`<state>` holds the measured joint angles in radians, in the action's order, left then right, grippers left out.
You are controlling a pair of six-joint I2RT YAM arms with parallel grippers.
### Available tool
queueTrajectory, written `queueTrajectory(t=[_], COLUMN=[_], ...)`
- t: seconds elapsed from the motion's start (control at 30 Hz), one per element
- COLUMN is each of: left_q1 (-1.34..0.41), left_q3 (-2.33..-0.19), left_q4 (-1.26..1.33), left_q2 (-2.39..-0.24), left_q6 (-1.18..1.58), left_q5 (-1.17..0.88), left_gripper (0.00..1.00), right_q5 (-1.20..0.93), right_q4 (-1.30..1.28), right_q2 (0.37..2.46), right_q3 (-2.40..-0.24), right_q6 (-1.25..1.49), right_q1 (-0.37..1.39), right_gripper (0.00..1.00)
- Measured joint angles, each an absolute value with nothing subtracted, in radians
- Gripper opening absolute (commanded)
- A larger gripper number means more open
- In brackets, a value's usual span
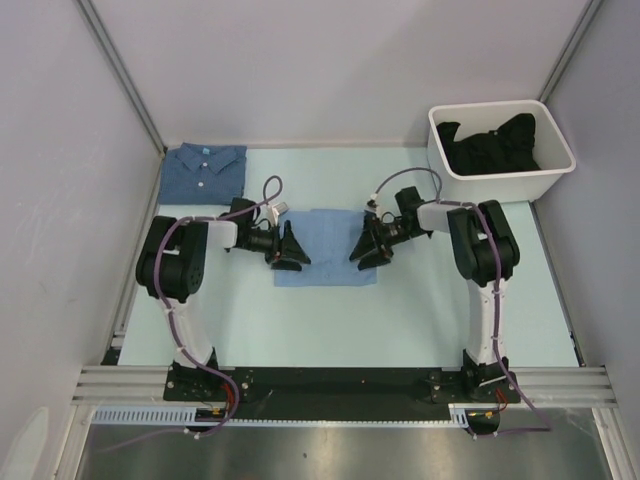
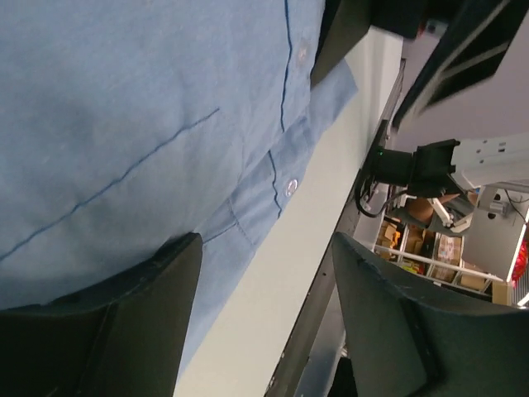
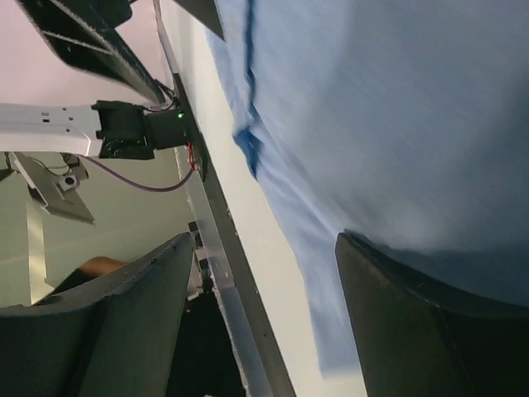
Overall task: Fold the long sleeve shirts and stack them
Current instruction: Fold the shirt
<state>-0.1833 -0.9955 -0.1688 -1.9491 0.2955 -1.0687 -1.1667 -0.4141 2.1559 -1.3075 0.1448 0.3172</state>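
Observation:
A light sky-blue long sleeve shirt (image 1: 326, 250) lies folded in a rectangle at the middle of the table. My left gripper (image 1: 291, 251) sits low over its left edge and my right gripper (image 1: 366, 250) over its right edge. The left wrist view shows the shirt (image 2: 124, 124) with pale buttons (image 2: 291, 187); my left gripper (image 2: 266, 244) is open and holds nothing. From the right wrist the same shirt (image 3: 397, 107) shows, and my right gripper (image 3: 264, 241) is open and holds nothing. A darker denim-blue shirt (image 1: 205, 172) lies folded at the back left corner.
A white bin (image 1: 550, 178) with dark clothing inside stands at the back right. The pale table (image 1: 430, 300) is walled at the left, back and right. A metal rail (image 1: 340, 380) carrying the arm bases runs along the near edge.

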Motion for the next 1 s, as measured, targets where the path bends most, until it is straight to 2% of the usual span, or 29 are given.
queueTrajectory(t=[0.17, 0.27, 0.37, 0.5, 0.7, 0.8, 1.0], left_q1=[-0.158, -0.154, -0.16, -0.182, -0.189, -0.168, -0.091], left_q3=[-1.064, -1.117, -1.16, -1.288, -1.42, -1.409, -1.255], left_q4=[-0.393, -0.506, -0.462, -0.342, -0.153, -0.113, -0.15], left_q2=[-1.936, -1.853, -1.802, -1.915, -2.169, -2.207, -2.094], left_q6=[0.164, 0.1, 0.138, 0.263, 0.449, 0.521, 0.477], left_q5=[-1.078, -1.085, -1.111, -1.117, -1.035, -1.047, -1.052], left_gripper=[0.75, 0.83, 0.93, 0.99, 0.99, 0.99, 0.99], right_q5=[-1.113, -1.087, -1.091, -1.098, -1.071, -1.104, -1.039], right_q4=[-0.601, -0.635, -0.541, -0.336, -0.056, -0.064, -0.215], right_q2=[2.149, 2.099, 2.039, 2.056, 2.236, 2.315, 2.283], right_q3=[-1.378, -1.415, -1.438, -1.509, -1.551, -1.567, -1.589], right_q6=[0.011, 0.009, 0.087, 0.229, 0.398, 0.389, 0.259], right_q1=[0.213, 0.214, 0.248, 0.306, 0.304, 0.263, 0.194], right_gripper=[0.8, 1.0, 1.0, 1.0, 1.0, 1.0, 1.0])
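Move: Both open hands are down on the light-blue shirt's near part, its near edge about 6 cm behind them. The shirt's far left corner lies some 12 cm ahead of the left hand and 4 cm to its left; the far right corner about 12 cm ahead of the right hand and 3 cm to its right, both about 1 cm lower. The folded dark-blue shirt is about 24 cm ahead and 22 cm left of the left hand; the white bin some 28 cm ahead and 31 cm right of the right hand, 5 cm higher. Outward first, both hands sweep over the near part of the light-blue shirt, the right one about 4 cm, the left barely 1. They then lift in an arc some 8 cm high, opening wide as they travel forward, and come down at the shirt's far corners. There they spread sideways again, fingertips low on the cloth, each about 5 cm away from the other; the right creeps on forward, the left slips slightly back. ##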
